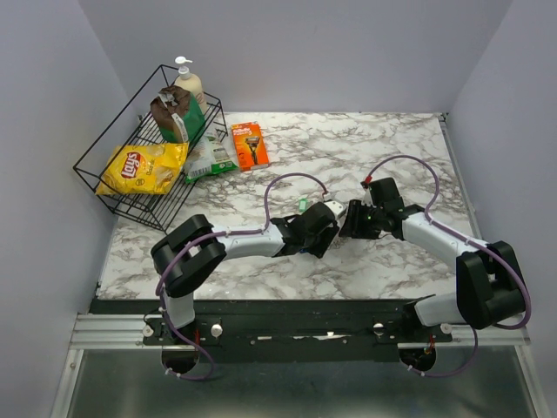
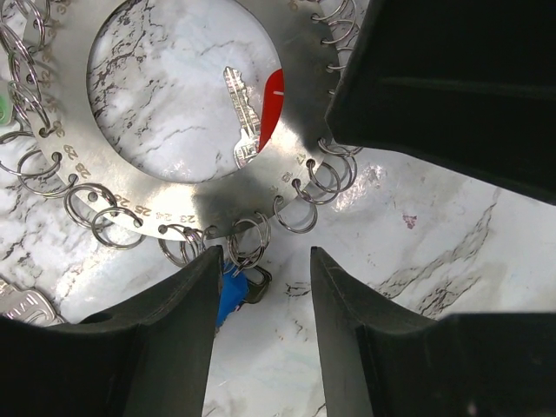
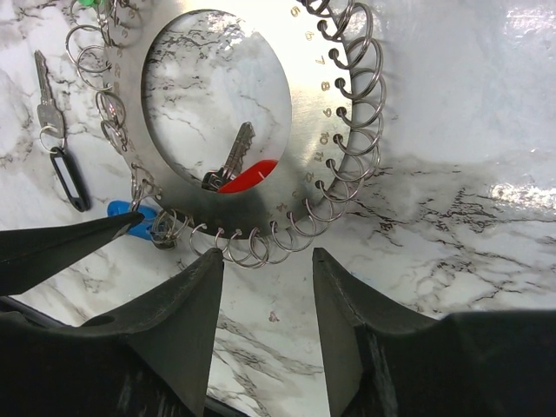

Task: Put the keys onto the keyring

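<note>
The keyring (image 2: 130, 187) is a flat grey metal disc with numbered holes and many wire loops around its rim, lying on the marble; it also shows in the right wrist view (image 3: 308, 104). A key with a red tag (image 2: 272, 109) lies inside its central hole. A blue tag (image 2: 230, 291) sits at the rim, against my left gripper's fingertip (image 2: 204, 269). A slim silver key with a dark oval loop (image 3: 68, 178) lies beside the disc. My left gripper (image 2: 265, 254) and right gripper (image 3: 268, 254) face each other across the disc, both open over its rim.
A black wire basket (image 1: 91, 174) at the back left holds a yellow chip bag (image 1: 139, 167), a soap bottle (image 1: 187, 83) and a green bag. An orange razor pack (image 1: 251, 144) lies next to it. The right gripper's black body (image 2: 452, 78) looms close in the left wrist view.
</note>
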`<state>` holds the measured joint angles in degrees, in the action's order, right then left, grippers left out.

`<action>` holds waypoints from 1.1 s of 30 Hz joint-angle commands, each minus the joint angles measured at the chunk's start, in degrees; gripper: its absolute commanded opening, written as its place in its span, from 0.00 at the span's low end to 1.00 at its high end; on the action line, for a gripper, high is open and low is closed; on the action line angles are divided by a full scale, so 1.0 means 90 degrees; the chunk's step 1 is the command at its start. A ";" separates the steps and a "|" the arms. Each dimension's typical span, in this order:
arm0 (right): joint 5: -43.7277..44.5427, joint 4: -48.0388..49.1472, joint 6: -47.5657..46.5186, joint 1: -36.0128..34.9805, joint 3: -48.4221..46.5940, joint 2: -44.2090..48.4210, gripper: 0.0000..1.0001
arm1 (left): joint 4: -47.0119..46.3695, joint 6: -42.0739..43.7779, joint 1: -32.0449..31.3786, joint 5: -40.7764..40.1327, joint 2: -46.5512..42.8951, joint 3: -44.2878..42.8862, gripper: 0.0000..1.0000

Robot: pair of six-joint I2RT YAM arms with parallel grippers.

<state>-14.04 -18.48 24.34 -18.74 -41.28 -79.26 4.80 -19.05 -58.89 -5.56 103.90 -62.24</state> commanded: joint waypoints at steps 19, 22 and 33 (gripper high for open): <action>-0.0071 0.0061 -0.0233 0.0032 0.0114 0.0096 0.54 | -0.0074 0.0388 -0.0029 -0.0690 0.0341 -0.0292 0.07; -0.0022 0.0042 -0.0224 0.0032 0.0123 0.0174 0.54 | -0.0074 0.0485 -0.0019 -0.0749 0.0195 -0.0282 0.04; 0.0086 -0.0037 -0.0224 0.0041 0.0133 0.0545 0.54 | 0.0063 0.1637 0.0040 0.0555 -0.0538 0.0011 0.02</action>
<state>-14.24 -18.52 22.87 -18.68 -40.82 -76.20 5.76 -10.26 -58.63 -8.29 103.81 -63.70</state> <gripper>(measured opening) 0.543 0.032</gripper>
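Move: The bunch of small rings on the near rim of the metal keyring disc is roughly 2 cm ahead of my left hand's fingertips and about 1 cm lower. The disc's middle sits some 6 cm ahead and 3 cm to the right. The blue key tag lies about 2 cm to the left, almost under the fingers; the black key tag is 8 cm left and 2 cm ahead. From my right hand that ring is about 8 cm left and 2 cm back. I ease my half-open left hand about 1 cm down and nearly 2 cm forward into the rings at the disc's near rim, shutting the fingers until they pinch a small ring there. With it pinched, I start to raise the hand, which ends about 2 cm above its lowest point. My right hand stays empty and half open, rising about 1 cm at the end. ##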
